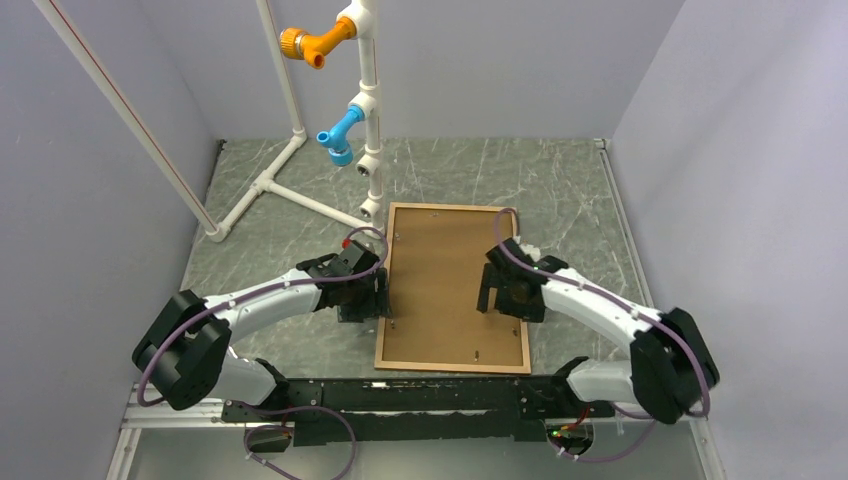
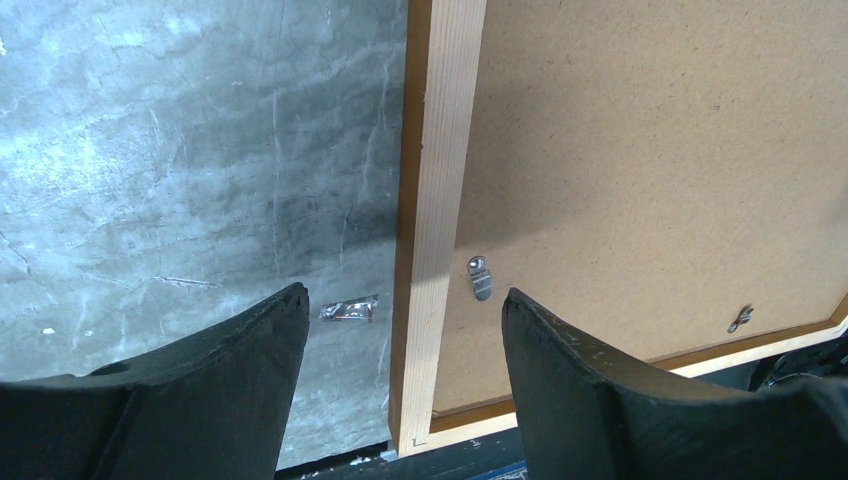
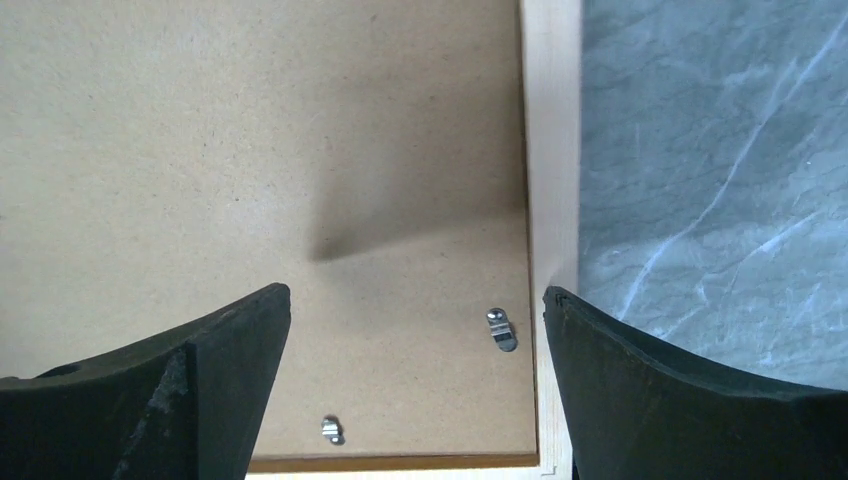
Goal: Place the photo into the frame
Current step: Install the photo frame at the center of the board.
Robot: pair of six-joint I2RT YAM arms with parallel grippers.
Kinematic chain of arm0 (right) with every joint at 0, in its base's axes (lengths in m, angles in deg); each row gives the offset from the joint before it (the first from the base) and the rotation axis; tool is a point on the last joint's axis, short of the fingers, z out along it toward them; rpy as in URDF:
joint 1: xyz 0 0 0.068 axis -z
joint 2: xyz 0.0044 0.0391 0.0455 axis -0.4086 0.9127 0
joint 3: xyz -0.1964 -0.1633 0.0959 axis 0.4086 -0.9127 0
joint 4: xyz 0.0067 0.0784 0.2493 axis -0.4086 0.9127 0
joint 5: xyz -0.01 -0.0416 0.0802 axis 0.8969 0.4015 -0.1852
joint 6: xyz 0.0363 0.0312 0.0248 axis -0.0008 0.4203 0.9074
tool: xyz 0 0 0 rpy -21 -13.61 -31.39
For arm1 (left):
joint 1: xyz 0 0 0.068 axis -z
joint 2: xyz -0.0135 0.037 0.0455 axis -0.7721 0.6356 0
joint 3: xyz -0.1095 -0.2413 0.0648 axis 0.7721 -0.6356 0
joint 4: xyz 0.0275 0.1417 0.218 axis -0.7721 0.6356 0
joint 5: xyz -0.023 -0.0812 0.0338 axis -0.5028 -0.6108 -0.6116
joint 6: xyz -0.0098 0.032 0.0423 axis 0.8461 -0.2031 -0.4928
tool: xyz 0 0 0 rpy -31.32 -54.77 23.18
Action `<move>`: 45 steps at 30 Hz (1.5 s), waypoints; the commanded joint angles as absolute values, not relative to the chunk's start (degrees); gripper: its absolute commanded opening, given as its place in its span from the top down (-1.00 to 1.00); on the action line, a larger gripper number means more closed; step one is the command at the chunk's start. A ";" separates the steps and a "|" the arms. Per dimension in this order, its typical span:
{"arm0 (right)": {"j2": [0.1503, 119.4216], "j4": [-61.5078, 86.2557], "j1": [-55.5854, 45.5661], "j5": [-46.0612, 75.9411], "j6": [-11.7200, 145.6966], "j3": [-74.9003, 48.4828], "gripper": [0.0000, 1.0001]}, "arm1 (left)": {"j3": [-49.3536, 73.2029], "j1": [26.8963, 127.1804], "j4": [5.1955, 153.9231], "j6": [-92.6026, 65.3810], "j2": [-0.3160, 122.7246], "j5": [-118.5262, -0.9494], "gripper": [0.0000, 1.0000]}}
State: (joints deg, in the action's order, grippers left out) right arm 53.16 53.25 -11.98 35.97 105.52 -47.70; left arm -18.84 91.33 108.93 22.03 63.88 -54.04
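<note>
The frame [image 1: 383,330] lies face down in the middle of the table, its light wooden rim around a brown hardboard backing [image 1: 450,285]. The photo is hidden. My left gripper [image 1: 362,300] is open over the frame's left rail [image 2: 435,200]; one finger is over the table, the other over the backing. A metal tab [image 2: 481,277] sits by that rail. My right gripper [image 1: 505,297] is open over the backing near the right rail [image 3: 550,150]. Two metal tabs [image 3: 501,328] show between its fingers.
A white pipe stand [image 1: 365,110] with orange [image 1: 312,42] and blue [image 1: 338,135] fittings rises behind the frame. A small loose metal piece [image 2: 348,311] lies on the table left of the frame. Grey walls close in left, right and back.
</note>
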 commanded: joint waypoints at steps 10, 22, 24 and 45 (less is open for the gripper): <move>42.29 49.28 3.33 20.30 98.20 -53.24 -0.98 | -15.29 94.62 110.19 21.92 65.86 -48.99 -0.45; 44.22 46.75 3.47 20.13 98.24 -55.78 -0.92 | -10.43 99.58 113.27 23.56 73.98 -44.04 -0.37; 44.22 46.63 3.54 20.12 98.19 -55.86 -0.91 | -9.73 100.07 114.33 23.88 74.86 -43.01 -0.35; 43.95 46.50 3.60 19.51 98.05 -55.96 -0.91 | -9.35 101.03 116.47 23.68 75.91 -40.97 0.69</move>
State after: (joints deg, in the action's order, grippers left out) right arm 44.37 48.09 3.45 20.54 98.48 -55.92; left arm -8.50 100.71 116.49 24.04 75.47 -42.88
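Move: The left rail of the frame runs between the left gripper's open fingers, level with them, about 2 cm to the right and 2 cm below. A metal clip on the brown board is 2 cm farther right, and the frame's near-left corner is some 8 cm back. From the right gripper the right rail is about 6 cm right and 2 cm below; its clip is about 4 cm right and 2 cm back, and the near rail's clip some 7 cm back and 4 cm left. Bring the left gripper about 2 cm right and 1.5 cm down over the left rail, rolling it some 13 degrees, then close its fingers to pinch the rail near the clip. Meanwhile lift the right gripper 2 cm while shifting it 2 cm right, its left side rolling up, then lower it so that the open right finger comes down just outside the right rail, and hold there. ##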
